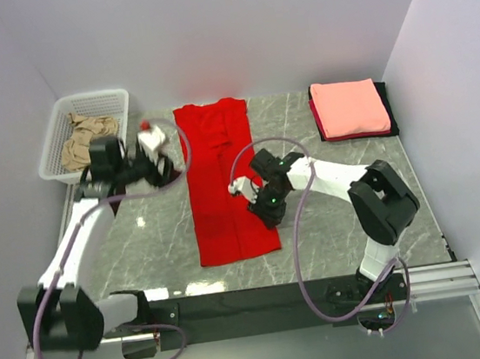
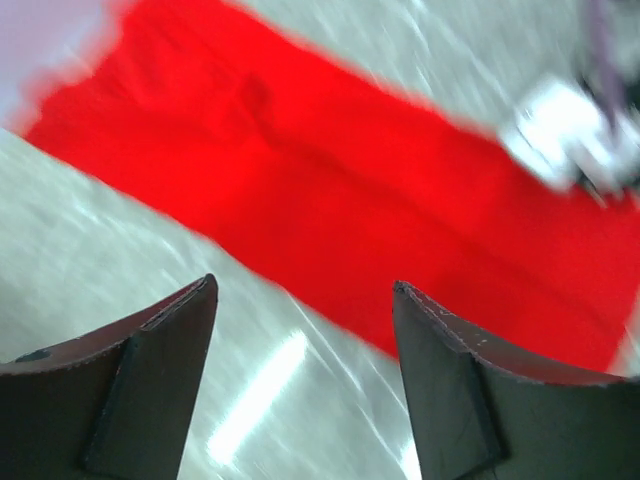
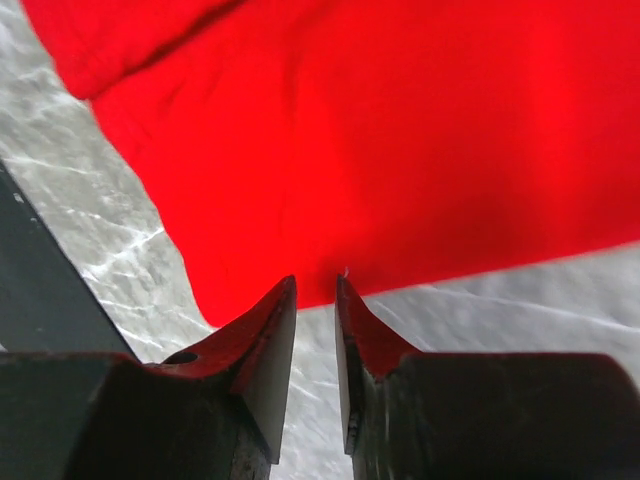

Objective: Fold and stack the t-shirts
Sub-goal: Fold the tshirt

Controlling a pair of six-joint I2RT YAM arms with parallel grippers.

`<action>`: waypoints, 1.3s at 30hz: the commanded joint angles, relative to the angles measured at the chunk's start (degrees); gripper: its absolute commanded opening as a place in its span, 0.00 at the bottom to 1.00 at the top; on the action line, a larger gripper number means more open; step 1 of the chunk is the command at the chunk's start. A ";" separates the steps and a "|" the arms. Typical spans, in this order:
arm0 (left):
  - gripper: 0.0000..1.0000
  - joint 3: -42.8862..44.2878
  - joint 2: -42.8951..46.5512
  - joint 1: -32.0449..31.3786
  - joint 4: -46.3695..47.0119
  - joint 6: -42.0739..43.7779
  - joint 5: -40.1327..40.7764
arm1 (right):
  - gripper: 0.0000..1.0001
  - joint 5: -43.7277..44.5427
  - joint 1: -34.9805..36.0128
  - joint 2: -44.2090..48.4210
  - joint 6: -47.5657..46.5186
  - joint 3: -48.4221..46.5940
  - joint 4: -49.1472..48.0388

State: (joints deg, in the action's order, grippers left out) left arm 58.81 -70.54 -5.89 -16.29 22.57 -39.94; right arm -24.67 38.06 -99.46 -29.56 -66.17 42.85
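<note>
A bright red t-shirt [image 1: 222, 177] lies in the middle of the table, folded lengthwise into a long strip. My left gripper [image 1: 168, 166] hovers over bare table just left of its upper half. In the left wrist view that gripper [image 2: 305, 290] is open wide and empty, with the blurred red shirt [image 2: 330, 190] ahead of it. My right gripper [image 1: 266, 216] is at the strip's right edge near its front corner. Up close, its [image 3: 316, 282] jaws stand a narrow gap apart at the hem of the red shirt [image 3: 380, 140], with only table between them.
A folded salmon-pink shirt [image 1: 349, 106] tops a stack on black and dark red cloth at the back right. A white mesh basket [image 1: 55, 158] at the back left holds a crumpled tan shirt [image 1: 86, 139]. A black strip [image 3: 45, 290] borders the table's front.
</note>
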 commanded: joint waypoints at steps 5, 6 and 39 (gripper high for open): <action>0.72 -13.61 16.03 0.35 -22.26 25.28 -6.37 | 0.29 3.84 6.58 -2.13 4.86 4.91 -4.44; 0.72 -14.24 17.01 0.27 -24.90 28.46 -6.29 | 0.30 3.75 7.11 -2.58 6.95 5.35 -5.57; 0.55 -33.06 15.53 -27.51 -16.67 42.65 4.16 | 0.61 11.48 16.34 31.87 -25.72 31.63 -23.25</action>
State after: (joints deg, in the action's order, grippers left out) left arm 25.96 -53.23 -32.36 -38.39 67.72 -38.09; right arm -13.85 53.95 -67.20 -52.62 -32.99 24.03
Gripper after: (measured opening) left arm 0.554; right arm 0.614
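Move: The shirt's near left corner lies about 22 cm back, 4 cm to the right and 22 cm below my left hand; the table's near edge is some 6 cm farther back than that corner. From my right hand, the near right corner is roughly 6 cm back, 2 cm to the right and 4 cm below, while the near left corner is about 9 cm back and 17 cm to the left, at that same table height. I swing my left hand some 23 cm back and bring it down about 19 cm to the shirt's near left corner, turning it clockwise some 50 degrees and partly narrowing its open fingers. My right hand dips back to the shirt's right edge, opens, lifts, then tilts and sinks farther back, turning counter-clockwise to poise beside the near right corner. ##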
